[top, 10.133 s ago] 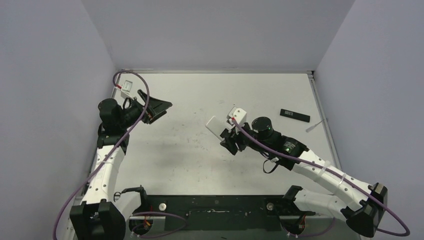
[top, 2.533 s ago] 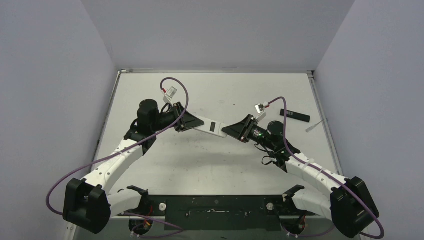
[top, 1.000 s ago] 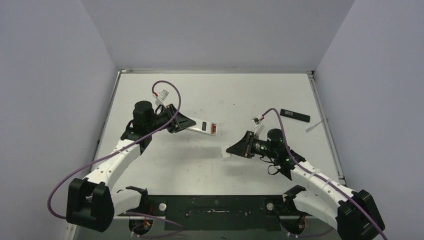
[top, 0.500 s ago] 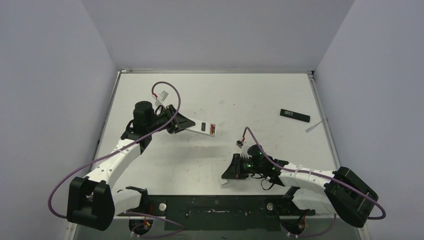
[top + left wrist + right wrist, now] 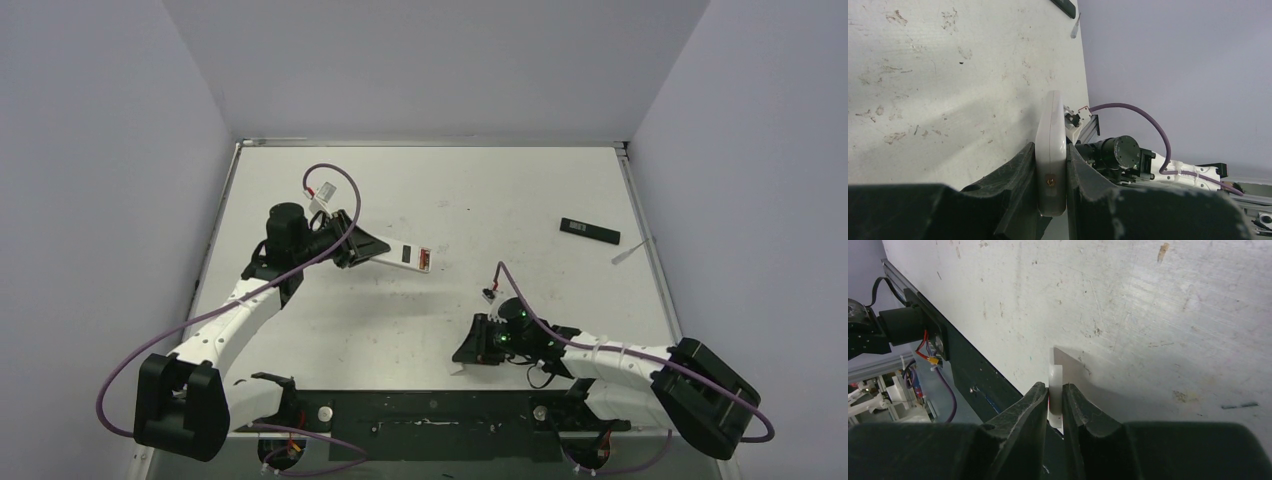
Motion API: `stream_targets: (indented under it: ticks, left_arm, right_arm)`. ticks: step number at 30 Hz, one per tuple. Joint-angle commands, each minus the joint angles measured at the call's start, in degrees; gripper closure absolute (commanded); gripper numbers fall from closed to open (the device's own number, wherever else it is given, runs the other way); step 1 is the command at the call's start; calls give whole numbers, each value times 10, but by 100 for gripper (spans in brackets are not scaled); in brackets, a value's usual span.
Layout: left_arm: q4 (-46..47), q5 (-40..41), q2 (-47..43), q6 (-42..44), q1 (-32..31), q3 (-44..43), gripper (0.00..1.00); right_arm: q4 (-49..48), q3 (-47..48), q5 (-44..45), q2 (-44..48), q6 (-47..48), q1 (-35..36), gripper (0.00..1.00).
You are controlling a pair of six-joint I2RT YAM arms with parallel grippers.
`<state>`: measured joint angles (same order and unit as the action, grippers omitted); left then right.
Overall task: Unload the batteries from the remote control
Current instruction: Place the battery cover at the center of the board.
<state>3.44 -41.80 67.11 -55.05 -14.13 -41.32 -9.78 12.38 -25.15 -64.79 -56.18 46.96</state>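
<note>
My left gripper [image 5: 370, 247] is shut on the white remote control [image 5: 404, 254] and holds it above the table at middle left. In the left wrist view the remote [image 5: 1050, 145] stands edge-on between the jaws of that gripper [image 5: 1051, 172]. A reddish-brown patch, the batteries [image 5: 426, 260], shows in the remote's open far end. They are hidden in the wrist views. My right gripper [image 5: 463, 352] sits low at the table's front edge. It is shut on a thin white cover piece [image 5: 1055, 382], whose lower end rests at the edge [image 5: 457, 369].
A black remote [image 5: 589, 230] lies at the far right of the table, with a small white stick [image 5: 628, 252] beside it. The black mounting rail [image 5: 430, 410] runs along the near edge, just below the right gripper. Grey walls close in three sides.
The right arm has swung from the table's middle down to the front edge, carrying the white cover piece. The left arm and the remote have also moved.
</note>
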Motion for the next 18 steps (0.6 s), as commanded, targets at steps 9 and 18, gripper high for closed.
stream_targets:
  ticks: [9,18]
  left_arm:
    - [27,-9,-2,1,3,0,100]
    - [27,-21,5,10,4,1,100]
  right_arm:
    - [66,-7,23,55,10,4,68]
    - [238,100,135,103,90,3,37]
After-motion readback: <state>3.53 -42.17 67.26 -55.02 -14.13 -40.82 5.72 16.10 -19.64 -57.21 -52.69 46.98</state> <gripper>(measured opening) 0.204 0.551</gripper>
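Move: The battery cover is still between the right fingertips, its middle about 1 cm to the left, 1 cm back and 1 cm below the hand point, right over its spot on the board. The board's front edge runs some 5 cm back and 2 cm below. The remote is about 18 cm ahead, 10 cm left and 17 cm higher. From the left hand, the cover lies roughly 20 cm back, 13 cm right and 19 cm down. Open the right fingers from nearly shut to about half wide, letting go of the battery cover on the board. As they part, ease the right gripper some 2 cm to its right, off the cover, dipping and drawing back by about half a centimetre, then rising about 1 cm and coming forward again by as much. ##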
